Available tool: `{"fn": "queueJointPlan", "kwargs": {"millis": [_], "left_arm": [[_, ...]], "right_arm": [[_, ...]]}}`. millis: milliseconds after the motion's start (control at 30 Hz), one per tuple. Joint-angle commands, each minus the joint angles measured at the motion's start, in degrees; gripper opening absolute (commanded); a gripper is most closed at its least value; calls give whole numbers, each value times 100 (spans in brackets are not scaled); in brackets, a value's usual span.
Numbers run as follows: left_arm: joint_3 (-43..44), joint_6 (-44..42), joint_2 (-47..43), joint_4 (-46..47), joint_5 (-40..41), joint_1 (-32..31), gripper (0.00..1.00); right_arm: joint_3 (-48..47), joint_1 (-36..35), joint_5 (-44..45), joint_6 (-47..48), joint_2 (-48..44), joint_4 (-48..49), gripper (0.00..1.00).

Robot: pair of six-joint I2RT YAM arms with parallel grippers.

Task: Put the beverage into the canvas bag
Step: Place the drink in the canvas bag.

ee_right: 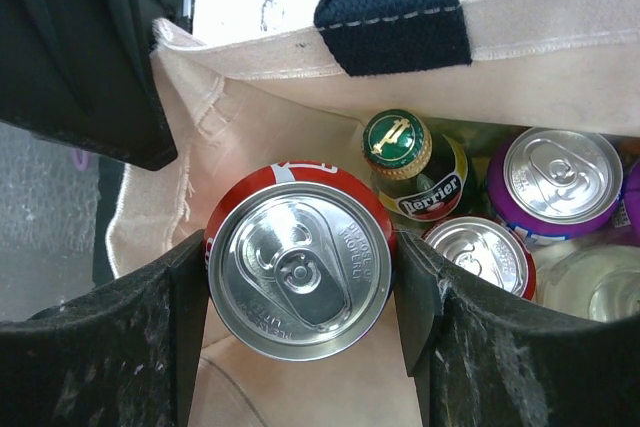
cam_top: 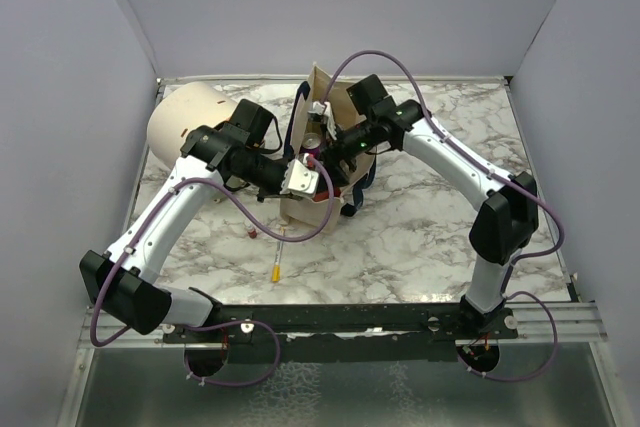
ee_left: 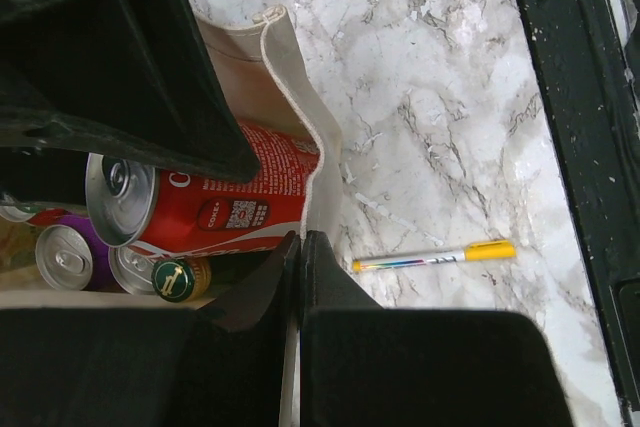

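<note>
The cream canvas bag point(cam_top: 310, 212) stands mid-table with its mouth held wide. My left gripper point(cam_top: 303, 179) is shut on the bag's near rim point(ee_left: 300, 107), and the fabric is pinched between its fingers point(ee_left: 330, 287). My right gripper point(ee_right: 300, 247) reaches down into the bag and is shut on a red beverage can point(ee_right: 300, 269), which it holds by the sides just inside the mouth. In the left wrist view that red can point(ee_left: 230, 207) hangs above the other drinks. On the bag's floor are a green Perrier bottle point(ee_right: 405, 152), a purple can point(ee_right: 560, 179) and another can point(ee_right: 480, 252).
A cream drum-shaped thing point(cam_top: 190, 122) lies at the back left, close behind the left arm. A yellow-capped pen point(ee_left: 435, 259) lies on the marble in front of the bag. Navy handles hang at the bag's left and right sides. Grey walls enclose the table.
</note>
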State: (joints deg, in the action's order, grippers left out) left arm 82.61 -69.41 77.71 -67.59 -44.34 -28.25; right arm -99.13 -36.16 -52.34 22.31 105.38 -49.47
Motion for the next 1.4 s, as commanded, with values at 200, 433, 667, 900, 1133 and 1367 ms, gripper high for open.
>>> {"fn": "queueJointPlan", "kwargs": {"millis": [200,433,667,900,1133,1367], "left_arm": [[275,344,-210,294,-552,17,0],[195,595,-262,412,-574,113,0],[69,672,-387,435,-673,200,0],[-25,648,-424,451,-682,265,0],[-55,538,-421,361,-797,297,0],[-160,535,-454,364,-827,316,0]], "right_arm": [[412,-354,113,-157,87,-41,1],[600,-466,364,-191,108,197,1],[793,-601,908,-256,91,472,2],[989,-737,1222,-212,169,511,6],[1237,-798,1487,-155,143,718,9],[1576,-925,1777,-104,87,989,16]]}}
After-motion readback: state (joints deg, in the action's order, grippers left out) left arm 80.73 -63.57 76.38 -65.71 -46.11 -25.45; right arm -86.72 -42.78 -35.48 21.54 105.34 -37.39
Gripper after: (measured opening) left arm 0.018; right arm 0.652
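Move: The right hand already holds the red drink can inside the mouth of the canvas bag. The free spot at the bag's near end lies about 12 cm below it, level fore and aft and 2 cm to its left. The Perrier bottle stands some 4 cm ahead and 6 left of this hand, the other red can 7 ahead and 3 left, and a purple can 11 ahead and 7 left, all about 11 lower. From the left hand the spot is 5 cm ahead, 5 right and 15 below. Straight down into the near end of the bag goes the right hand, about 8 cm at a steady pace, drifting only a centimetre left and tipping its fingers some 10 degrees further downward. It keeps its grip on the red can, bringing it down beside the other red can and the Perrier bottle, while the left fingers stay shut on the bag's near rim. ##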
